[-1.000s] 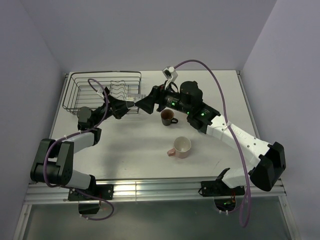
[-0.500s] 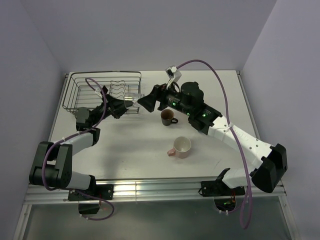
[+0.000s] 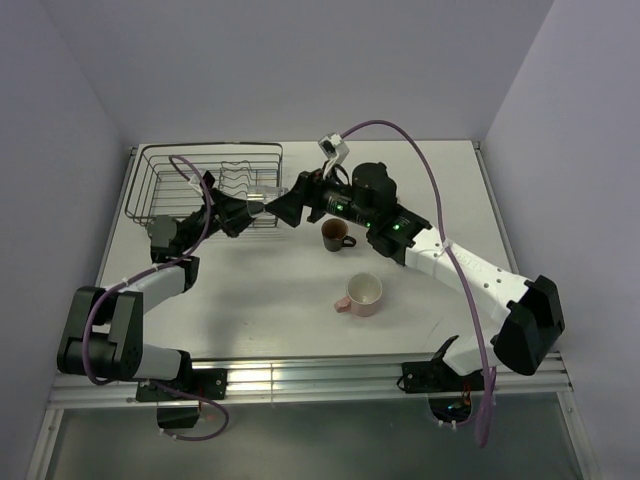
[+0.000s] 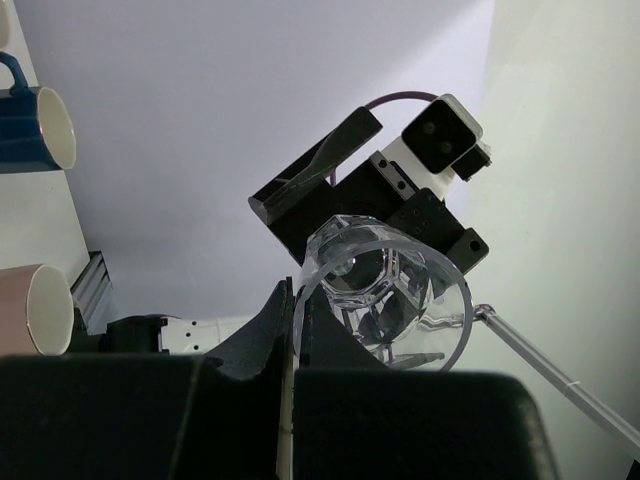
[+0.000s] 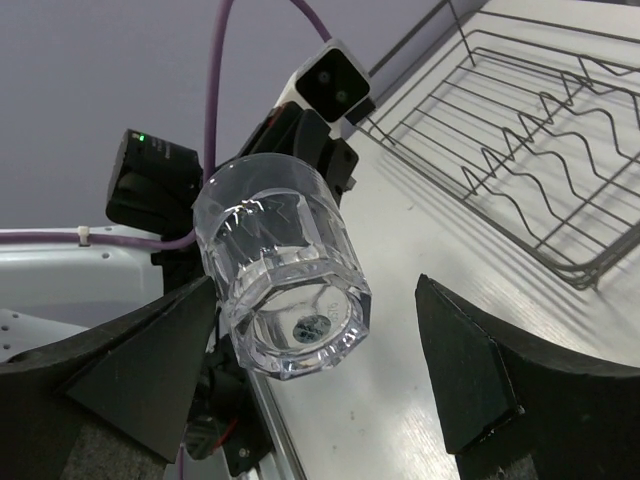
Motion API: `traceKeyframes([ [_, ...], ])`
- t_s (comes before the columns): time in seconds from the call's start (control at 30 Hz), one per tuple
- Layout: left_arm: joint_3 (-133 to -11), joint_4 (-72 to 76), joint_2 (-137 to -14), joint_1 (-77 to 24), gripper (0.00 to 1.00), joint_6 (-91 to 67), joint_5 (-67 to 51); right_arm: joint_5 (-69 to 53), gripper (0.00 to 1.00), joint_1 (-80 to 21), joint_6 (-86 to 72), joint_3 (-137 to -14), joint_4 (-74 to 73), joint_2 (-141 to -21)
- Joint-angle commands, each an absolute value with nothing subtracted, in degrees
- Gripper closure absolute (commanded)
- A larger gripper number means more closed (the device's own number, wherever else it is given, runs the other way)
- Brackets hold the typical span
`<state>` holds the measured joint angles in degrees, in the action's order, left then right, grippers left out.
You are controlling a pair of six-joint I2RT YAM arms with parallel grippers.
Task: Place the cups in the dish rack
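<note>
A clear glass tumbler (image 3: 262, 197) hangs in the air at the front right corner of the dish rack (image 3: 175, 205). My left gripper (image 4: 292, 300) is shut on the tumbler's (image 4: 385, 290) rim, one finger inside and one outside. My right gripper (image 5: 315, 285) stands open around the tumbler's (image 5: 285, 270) base. Its left finger lies close beside the glass, and its right finger (image 5: 465, 365) stands well apart. In the top view the right gripper (image 3: 281, 205) faces the left gripper (image 3: 252, 204). A dark brown mug (image 3: 337, 234) and a pink mug (image 3: 362, 294) stand on the table.
The dish rack (image 5: 540, 170) is a dark wire basket with upright dividers, at the table's back left. The left wrist view shows a dark mug (image 4: 35, 125) and the pink mug (image 4: 40, 310) at its left edge. Purple cables arc over both arms.
My right gripper has edged left, closing in around the tumbler's base. The left gripper has kept its hold and barely moved.
</note>
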<state>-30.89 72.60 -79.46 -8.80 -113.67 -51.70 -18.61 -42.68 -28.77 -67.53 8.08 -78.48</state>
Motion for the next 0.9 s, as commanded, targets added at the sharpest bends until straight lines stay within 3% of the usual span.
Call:
traceKeyframes([
  [0.0,-33.1,103.3,-77.1,-8.7,1.00,-114.3,-52.9,-22.8,0.12,-42.9,-31.1,-70.5,14.8,-79.6],
  [0.33,-32.8,103.5,-77.9,-8.7,1.00,-114.8,-53.1,-22.4,0.28,-42.9,-32.5,-71.1,16.9,-80.6],
  [0.4,-33.0,103.7,-78.2,-8.7,1.00,-115.0,-53.2,-22.4,0.43,-42.9,-32.9,-71.5,16.7,-80.9],
  [0.43,-33.0,103.8,-78.3,-8.7,1.00,-115.0,-53.2,-22.5,0.58,-42.9,-33.0,-71.5,16.8,-80.9],
  [0.63,-33.5,104.0,-79.2,-8.7,0.99,-115.0,-53.1,-22.7,0.97,-42.9,-33.4,-72.2,16.0,-81.6],
  [0.67,-33.5,103.8,-79.2,-8.7,0.94,-114.8,-53.3,-22.2,1.00,-42.9,-33.4,-72.4,15.4,-81.5],
  [0.7,-33.5,102.9,-79.2,-8.7,0.78,-114.4,-53.3,-21.8,1.00,-42.9,-33.2,-72.5,15.0,-81.4],
  [0.73,-33.4,102.1,-79.0,-8.7,0.69,-113.7,-53.3,-21.3,1.00,-42.9,-33.0,-72.7,14.7,-81.1],
  [0.87,-33.4,92.4,-76.8,-8.4,0.43,-108.0,-53.6,-16.9,1.00,-42.9,-30.4,-75.2,9.7,-80.7],
])
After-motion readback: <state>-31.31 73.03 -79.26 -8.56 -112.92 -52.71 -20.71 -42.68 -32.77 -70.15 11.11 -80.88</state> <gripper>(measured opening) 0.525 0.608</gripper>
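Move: The glass cup is in the left hand, its near wall pinched by the rim, its middle about 3 cm ahead and 2 cm right of that hand. From the open right hand the same middle is about 3 cm left and 2 cm higher, level fore and aft. From the right hand the dish rack is some 23 cm ahead and 25 cm left, the brown mug 9 cm ahead and 12 cm right, the pink mug 7 cm back and 18 cm right, all nearly 30 cm below. Up and to the left by a little over 2 cm, the right hand eases its open fingers around the base end of the glass cup and closes them part way until they grip it from both sides, turning only about 5 degrees. The left hand stays in place, still pinching the rim side; only once the right grip has settled do its fingers open about halfway to release the wall. ##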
